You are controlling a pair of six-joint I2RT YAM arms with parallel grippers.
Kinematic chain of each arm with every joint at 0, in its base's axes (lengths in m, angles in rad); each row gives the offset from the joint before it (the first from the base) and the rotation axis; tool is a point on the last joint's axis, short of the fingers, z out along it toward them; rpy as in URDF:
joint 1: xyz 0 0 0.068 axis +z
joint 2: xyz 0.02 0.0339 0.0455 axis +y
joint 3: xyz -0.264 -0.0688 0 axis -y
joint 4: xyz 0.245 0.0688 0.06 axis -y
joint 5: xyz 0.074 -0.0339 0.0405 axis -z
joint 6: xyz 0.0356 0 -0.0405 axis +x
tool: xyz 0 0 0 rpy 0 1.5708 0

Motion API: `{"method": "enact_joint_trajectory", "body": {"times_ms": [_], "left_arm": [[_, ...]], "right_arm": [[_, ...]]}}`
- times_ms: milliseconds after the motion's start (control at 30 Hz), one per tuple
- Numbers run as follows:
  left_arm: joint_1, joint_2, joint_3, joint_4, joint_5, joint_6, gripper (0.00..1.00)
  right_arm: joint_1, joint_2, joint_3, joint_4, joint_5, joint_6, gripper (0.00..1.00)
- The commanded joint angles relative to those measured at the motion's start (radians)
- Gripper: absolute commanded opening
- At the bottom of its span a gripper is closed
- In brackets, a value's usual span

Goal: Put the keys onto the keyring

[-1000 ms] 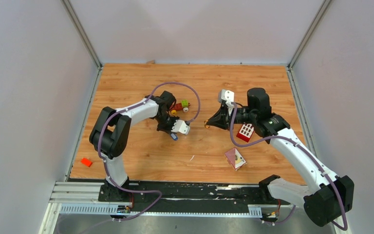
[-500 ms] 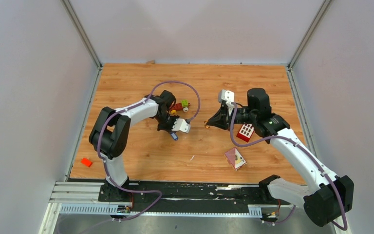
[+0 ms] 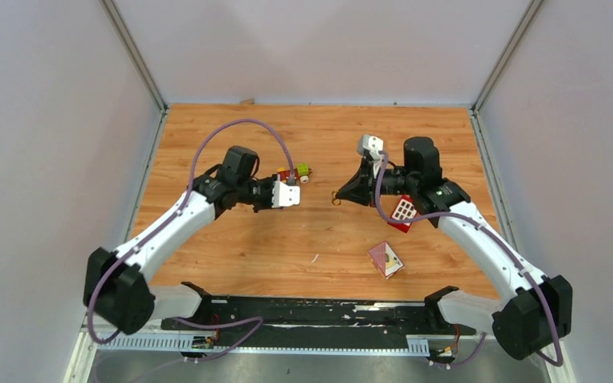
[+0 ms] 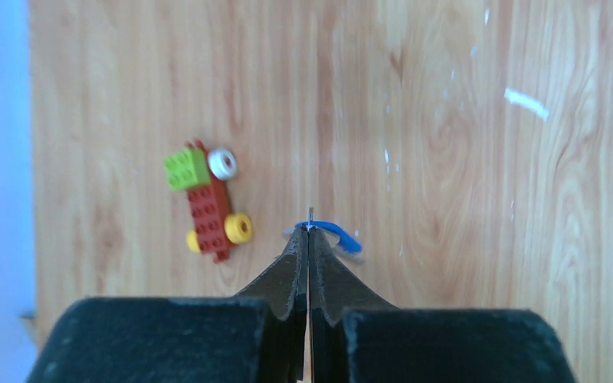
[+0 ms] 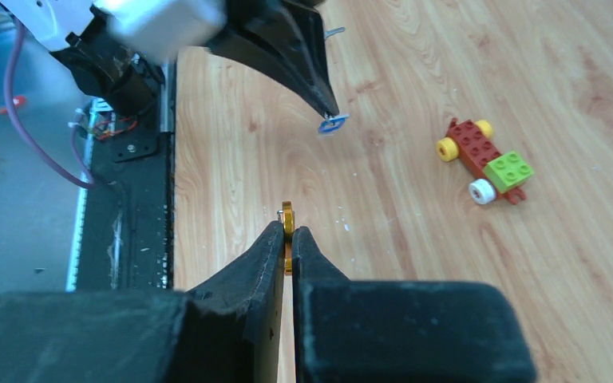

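Observation:
My left gripper is shut on the blue-headed key, held above the wooden table. The key's thin metal blade sticks out just past the fingertips. In the right wrist view the blue key hangs at the tip of the left gripper. My right gripper is shut on the small gold keyring, held edge-on. From above, the keyring juts left from the right gripper. It faces the left gripper across a short gap.
A red-and-green toy car lies just behind the left gripper and shows as the car in the left wrist view. A red block with white squares sits under the right forearm. A pink card lies near the front.
The left gripper closed on the blue key and lifted it off the table. The left arm moved mostly straight up. The right gripper with the keyring shifted slightly back.

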Motion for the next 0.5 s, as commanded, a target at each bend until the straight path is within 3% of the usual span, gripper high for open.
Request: {"method": "enact_joint_trajectory", "body": {"times_ms": [0, 200, 467], "left_arm": [[-0.072, -0.171, -0.048, 0.201, 0.02, -0.197, 0.0], [-0.162, -0.228, -0.01, 0.213, -0.103, -0.221, 0.0], [-0.284, -0.335, -0.063, 0.247, -0.262, -0.211, 0.0]], "right_arm": [[0.001, 0.09, 0.106, 0.04, -0.084, 0.117, 0.0], [0.041, 0.168, 0.188, 0.068, -0.121, 0.218, 0.0], [0.082, 0.204, 0.137, 0.163, -0.159, 0.328, 0.0]]}}
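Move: About 4 cm back, 12 cm to the right and 10 cm above the left hand, the gold keyring sits in the right hand's fingers. From the right hand, the blue-tagged key held by the left lies some 4 cm ahead, 12 cm left and 10 cm lower. On the table, the toy vehicle is roughly 16 cm ahead, 10 cm left and 23 cm below the right hand; the red brick box is 6 cm ahead, 17 cm right and about as low. Lifting the dangling blue-tagged key about 9 cm, the left hand also draws back and to the right, some 4 cm each, towards the keyring, its fingers swinging up towards level. The right hand brings the ring about 4 cm left and slightly up towards the key, rolling some 15 degrees so its forward side dips. Both grippers stay shut on what they hold. ##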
